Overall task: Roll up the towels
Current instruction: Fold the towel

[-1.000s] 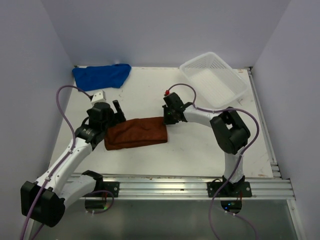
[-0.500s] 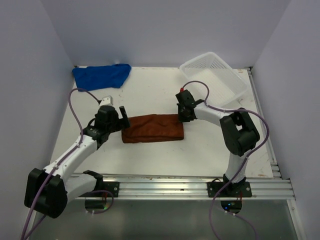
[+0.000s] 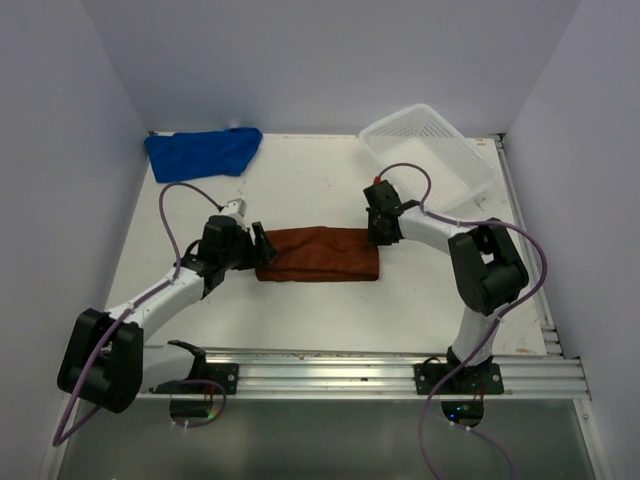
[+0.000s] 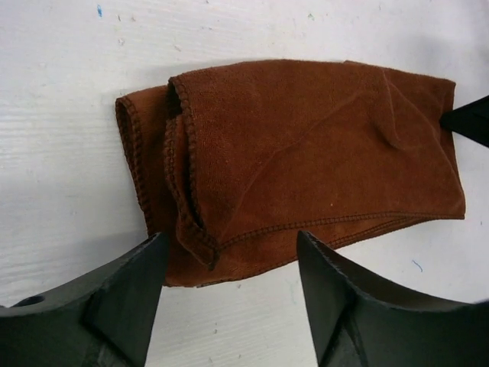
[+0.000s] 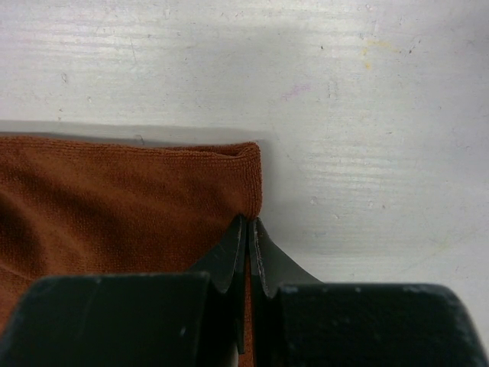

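The rust-brown towel (image 3: 320, 253) lies folded flat in mid-table, its long side running left to right. My right gripper (image 3: 381, 237) is shut on its right edge; in the right wrist view the jaws (image 5: 247, 222) pinch the hem of the brown towel (image 5: 114, 199). At the towel's left end my left gripper (image 3: 262, 247) stands open. In the left wrist view its jaws (image 4: 229, 238) straddle the near folded corner of the towel (image 4: 306, 145) without closing on it. The blue towel (image 3: 203, 151) lies bunched at the back left.
A white mesh basket (image 3: 470, 160) sits at the back right, just behind the right arm. The right gripper's black tip (image 4: 470, 118) shows at the right edge of the left wrist view. Walls close in the table on three sides.
The brown towel has slid to the right, pulled by the right gripper, which closed on its edge. The left arm followed it rightward, and its jaws have narrowed somewhat.
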You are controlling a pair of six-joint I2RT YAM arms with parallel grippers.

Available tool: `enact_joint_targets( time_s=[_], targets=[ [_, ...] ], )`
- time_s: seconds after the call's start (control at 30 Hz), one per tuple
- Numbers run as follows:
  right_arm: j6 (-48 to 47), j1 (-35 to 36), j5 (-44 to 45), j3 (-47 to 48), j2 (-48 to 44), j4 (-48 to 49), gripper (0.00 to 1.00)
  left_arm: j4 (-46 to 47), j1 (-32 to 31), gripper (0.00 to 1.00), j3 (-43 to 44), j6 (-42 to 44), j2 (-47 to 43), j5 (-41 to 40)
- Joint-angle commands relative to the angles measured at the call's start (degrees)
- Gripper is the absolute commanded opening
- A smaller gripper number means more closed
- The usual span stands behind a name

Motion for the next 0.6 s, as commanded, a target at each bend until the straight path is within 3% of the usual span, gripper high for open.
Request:
enact_joint_targets(
  time_s=[0.0, 0.23, 0.37, 0.57],
  targets=[
    [-0.6, 0.1, 0.6, -1.7, -1.1, -0.1, 0.00, 4.7, -0.2, 0.69, -0.7, 1.0, 2.6, 3.3],
    [-0.7, -0.4, 0.3, -2.2, -0.7, 0.4, 0.00, 5.9, -0.2, 0.42, -2.1, 1.2, 3.6, 2.2],
    [-0.9, -0.7, 0.2, -2.3, -0.8, 0.5, 0.00, 5.4, -0.2, 0.40, -2.2, 1.6, 3.8, 0.6],
    [-0.9, -1.1, -0.1, -2.4, -0.9, 0.3, 0.00, 3.9, -0.2, 0.15, -2.1, 2.1, 3.6, -0.2]
  ],
)
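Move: At the left hand, the near left corner of the brown towel's upper layer lies about 3 cm below the open fingers, 1 cm back and neither left nor right. The towel's middle is some 16 cm to the right and 2 cm ahead; the blue towel lies roughly 31 cm ahead and 18 cm left. From the right hand, already shut on the other end, that near left corner is some 34 cm left and 8 cm back. Sinking about 3 cm onto the brown towel's near left corner and easing back slightly, the left hand slows and stops at the cloth while its fingers close from roughly three-quarters open to nearly shut, starting to pinch the upper layer's hemmed corner. The right hand stays in place, still gripping the towel's right edge near its far corner. ##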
